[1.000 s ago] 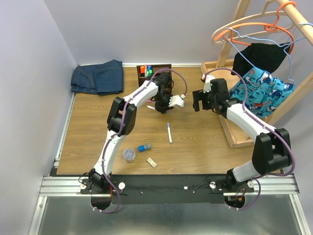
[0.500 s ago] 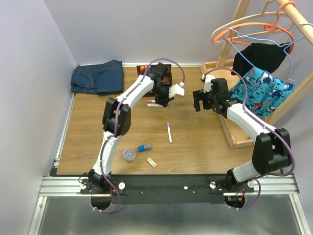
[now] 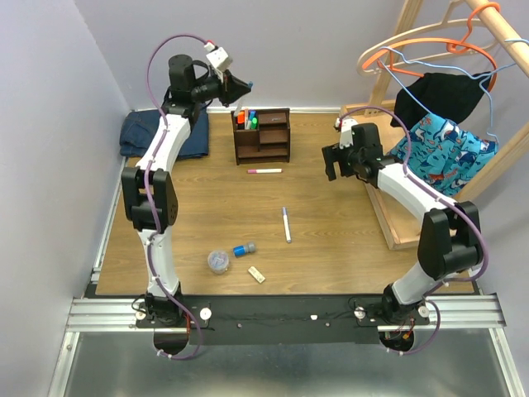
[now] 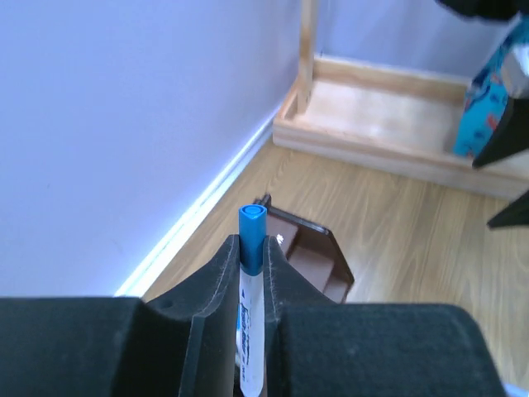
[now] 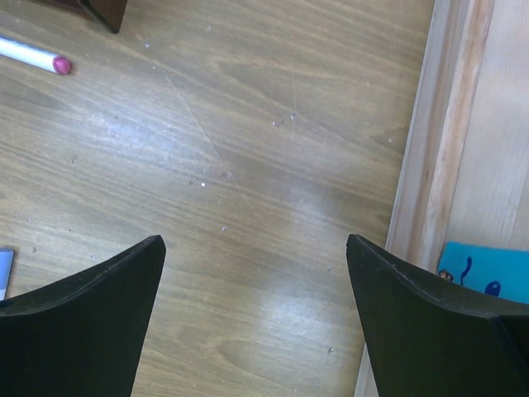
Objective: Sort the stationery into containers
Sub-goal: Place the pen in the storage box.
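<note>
High above the back of the table, my left gripper point(image 3: 237, 88) is shut on a slim white marker with a blue cap point(image 4: 251, 236), which stands upright between the pads. The dark brown organiser point(image 3: 263, 136) is below it and also shows in the left wrist view point(image 4: 321, 255). Its pen section holds orange, blue and green-topped pens point(image 3: 246, 119). On the table lie a pink-capped marker point(image 3: 264, 171), a purple-capped marker point(image 3: 286, 224), a clear tub point(image 3: 218, 261), a blue-grey cylinder point(image 3: 244, 249) and a beige block point(image 3: 257, 274). My right gripper point(image 3: 334, 163) hangs open over bare wood point(image 5: 256, 248).
Folded jeans point(image 3: 164, 130) lie at the back left corner. A big light-wood tray point(image 3: 397, 223), the base of a clothes rack with hangers and a patterned blue garment point(image 3: 438, 157), runs along the right. Its rim point(image 5: 430, 165) sits just right of my right gripper.
My left arm has swung up and back from the table in front of the organiser, carrying the blue-capped marker. The pink-capped marker now lies uncovered. The right arm barely moved.
</note>
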Robot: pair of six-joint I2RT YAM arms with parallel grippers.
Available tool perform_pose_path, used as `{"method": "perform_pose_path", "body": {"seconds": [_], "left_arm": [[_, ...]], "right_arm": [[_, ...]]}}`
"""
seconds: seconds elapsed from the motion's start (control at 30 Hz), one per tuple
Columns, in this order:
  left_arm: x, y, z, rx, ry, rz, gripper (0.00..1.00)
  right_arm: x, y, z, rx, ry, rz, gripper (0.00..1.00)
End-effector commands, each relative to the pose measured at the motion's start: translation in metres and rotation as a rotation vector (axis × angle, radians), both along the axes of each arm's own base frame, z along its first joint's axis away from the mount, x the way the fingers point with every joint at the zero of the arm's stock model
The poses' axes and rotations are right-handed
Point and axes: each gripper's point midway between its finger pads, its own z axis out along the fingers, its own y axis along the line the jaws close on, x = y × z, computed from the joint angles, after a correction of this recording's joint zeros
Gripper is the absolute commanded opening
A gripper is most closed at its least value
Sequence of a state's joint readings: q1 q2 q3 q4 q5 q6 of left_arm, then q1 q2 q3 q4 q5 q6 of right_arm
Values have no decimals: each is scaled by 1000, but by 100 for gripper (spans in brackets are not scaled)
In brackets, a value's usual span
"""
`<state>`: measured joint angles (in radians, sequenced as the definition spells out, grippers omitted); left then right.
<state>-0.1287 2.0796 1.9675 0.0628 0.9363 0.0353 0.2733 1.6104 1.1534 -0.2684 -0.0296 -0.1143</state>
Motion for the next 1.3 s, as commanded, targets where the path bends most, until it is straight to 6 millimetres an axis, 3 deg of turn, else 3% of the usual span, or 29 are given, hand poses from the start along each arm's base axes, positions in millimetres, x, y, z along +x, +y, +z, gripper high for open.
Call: {"method": "perform_pose_path", "body": {"seconds": [0.0,0.23,0.43,0.73,0.9,1.27], "left_arm": [[11,-5,10,-163,-3,-73,17],[18,-4,-7,-271,10,-113,17],[30,-3,-32,-285,24,-119,17],[55,15,-74,-262,52,-80,17],[49,19,-98,-257,74,-91,17],[19,20,-119,-230,77,-105,19]], "right_arm": [[12,-5,9,-39,-18,-1,98],[18,-15,4,-123,0,-1,97],[25,-19,-4,-162,20,-12,97],[33,-17,-10,-184,27,-5,97],[36,-11,-19,-192,38,10,97],[33,-1,-22,-202,30,45,97]]}}
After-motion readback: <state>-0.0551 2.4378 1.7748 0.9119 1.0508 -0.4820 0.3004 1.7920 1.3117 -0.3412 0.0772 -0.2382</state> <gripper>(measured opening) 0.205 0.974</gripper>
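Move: The storage box's pen slot, already holding several pens, lies about 3 cm ahead of the left hand and 1 cm to its right, some 24 cm below. The box's open shelves are about 9 cm right of the slot and 4 cm nearer. Down on the table, some 30 cm below the hand, the pink pen lies 12 cm back and 7 right, the jeans level and 23 left. From the right hand the slot is about 18 cm ahead, 24 left and 5 below. The blue-capped pen, still pinched by the left fingers with its cap up, goes down some 15 cm towards the slot, slowly at first and faster late on. Meanwhile the left hand works about 6 cm forward, then eases back 2, its wrist tipping left side down some 15 degrees. The open right hand drifts forward and lower over bare table. ##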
